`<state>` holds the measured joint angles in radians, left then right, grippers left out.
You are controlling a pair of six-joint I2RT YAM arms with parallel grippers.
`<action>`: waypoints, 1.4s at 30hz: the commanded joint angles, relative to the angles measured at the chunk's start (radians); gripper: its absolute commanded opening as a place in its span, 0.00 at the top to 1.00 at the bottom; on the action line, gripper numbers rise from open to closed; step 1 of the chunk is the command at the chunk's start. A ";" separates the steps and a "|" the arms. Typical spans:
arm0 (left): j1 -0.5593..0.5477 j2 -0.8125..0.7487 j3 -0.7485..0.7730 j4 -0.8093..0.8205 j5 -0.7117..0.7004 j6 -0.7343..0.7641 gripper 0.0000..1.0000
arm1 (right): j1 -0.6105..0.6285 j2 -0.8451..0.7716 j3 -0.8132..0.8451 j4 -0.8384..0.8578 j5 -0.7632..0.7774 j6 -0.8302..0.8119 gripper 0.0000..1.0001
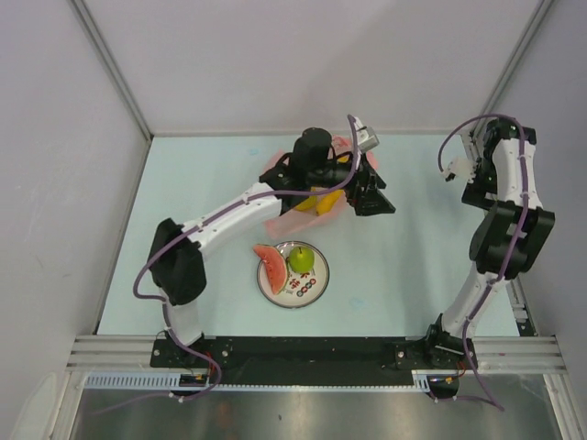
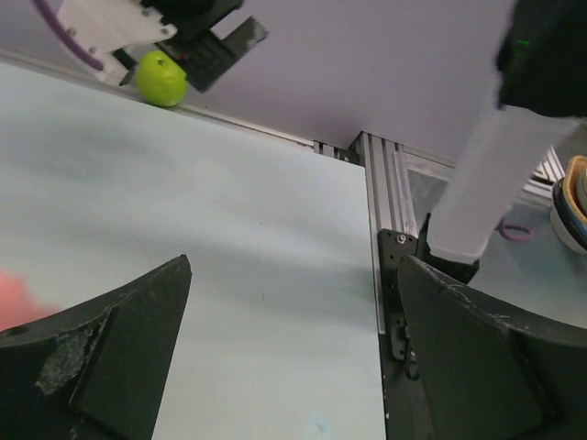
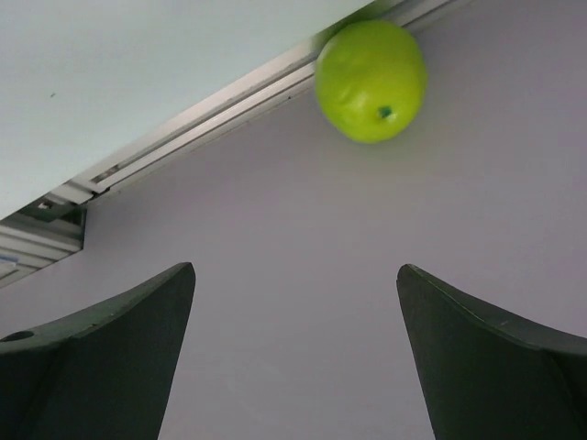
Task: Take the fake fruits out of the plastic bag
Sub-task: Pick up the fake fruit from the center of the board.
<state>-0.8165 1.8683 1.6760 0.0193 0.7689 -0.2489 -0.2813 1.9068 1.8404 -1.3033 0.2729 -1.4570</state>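
The pink plastic bag (image 1: pixel 278 169) lies crumpled at the back middle of the table, under my left arm. Yellow fruits (image 1: pixel 316 203) show through its front part. My left gripper (image 1: pixel 371 198) (image 2: pixel 293 275) hovers just right of the bag, open, with only bare table between its fingers. A watermelon slice (image 1: pixel 269 266) and a green pear (image 1: pixel 301 259) rest on the plate (image 1: pixel 316 291). A round green fruit (image 3: pixel 371 81) (image 2: pixel 162 78) lies at the table's right edge against the wall. My right gripper (image 1: pixel 477 191) (image 3: pixel 293 275) is open close to it, empty.
A pink blur of bag (image 2: pixel 14 298) shows by my left finger. The aluminium rail (image 2: pixel 390 229) runs along the table's right edge, with the right arm's white link (image 2: pixel 486 183) beyond it. Grey walls enclose the table on three sides.
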 commanded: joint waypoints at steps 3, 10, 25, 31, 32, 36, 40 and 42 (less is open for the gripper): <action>0.020 -0.122 -0.036 -0.235 0.021 0.163 0.00 | -0.044 0.164 0.126 -0.116 -0.020 -0.071 0.04; 0.019 -0.156 -0.030 -0.328 -0.013 0.201 0.00 | -0.113 0.224 0.069 0.004 -0.038 -0.184 0.00; -0.079 -0.092 -0.032 -0.389 -0.086 0.246 0.00 | -0.118 0.391 0.226 0.096 -0.061 -0.281 0.01; -0.079 -0.063 0.004 -0.400 -0.086 0.246 0.00 | -0.088 0.405 0.204 0.156 -0.051 -0.290 0.01; -0.079 -0.063 0.005 -0.400 -0.086 0.247 0.00 | -0.087 0.417 0.213 0.159 -0.040 -0.293 0.01; -0.079 -0.058 0.005 -0.397 -0.086 0.246 0.00 | -0.090 0.492 0.304 0.133 -0.023 -0.295 0.01; -0.078 -0.057 -0.006 -0.392 -0.085 0.243 0.00 | -0.094 0.540 0.385 0.043 -0.002 -0.290 0.01; -0.076 -0.057 -0.006 -0.389 -0.089 0.241 0.00 | -0.098 0.549 0.393 0.012 0.026 -0.287 0.01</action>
<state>-0.8982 1.8153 1.6329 -0.3862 0.6823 -0.0208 -0.3691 2.4439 2.1719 -1.1942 0.2337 -1.7256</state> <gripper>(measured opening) 0.996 0.992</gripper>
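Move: The green fruit lies off the board, just outside its right edge, about 8 cm ahead of the right hand, 6 cm to its right and 17 cm below. That stretch of the board's right edge passes some 4 cm to the left of the fruit, at about the same height. From the left hand, the same fruit is roughly 17 cm ahead, 48 cm to the right and 30 cm below. Down first and to the right, then forward as well, the right hand sinks about 14 cm and gains some 8 cm forward and 6 cm right, bringing its wide-open fingers down over the green fruit; the wrist turns slightly counter-clockwise. The left hand, open and empty, shifts a little left, then draws back and down, its fingers tipping lower. ##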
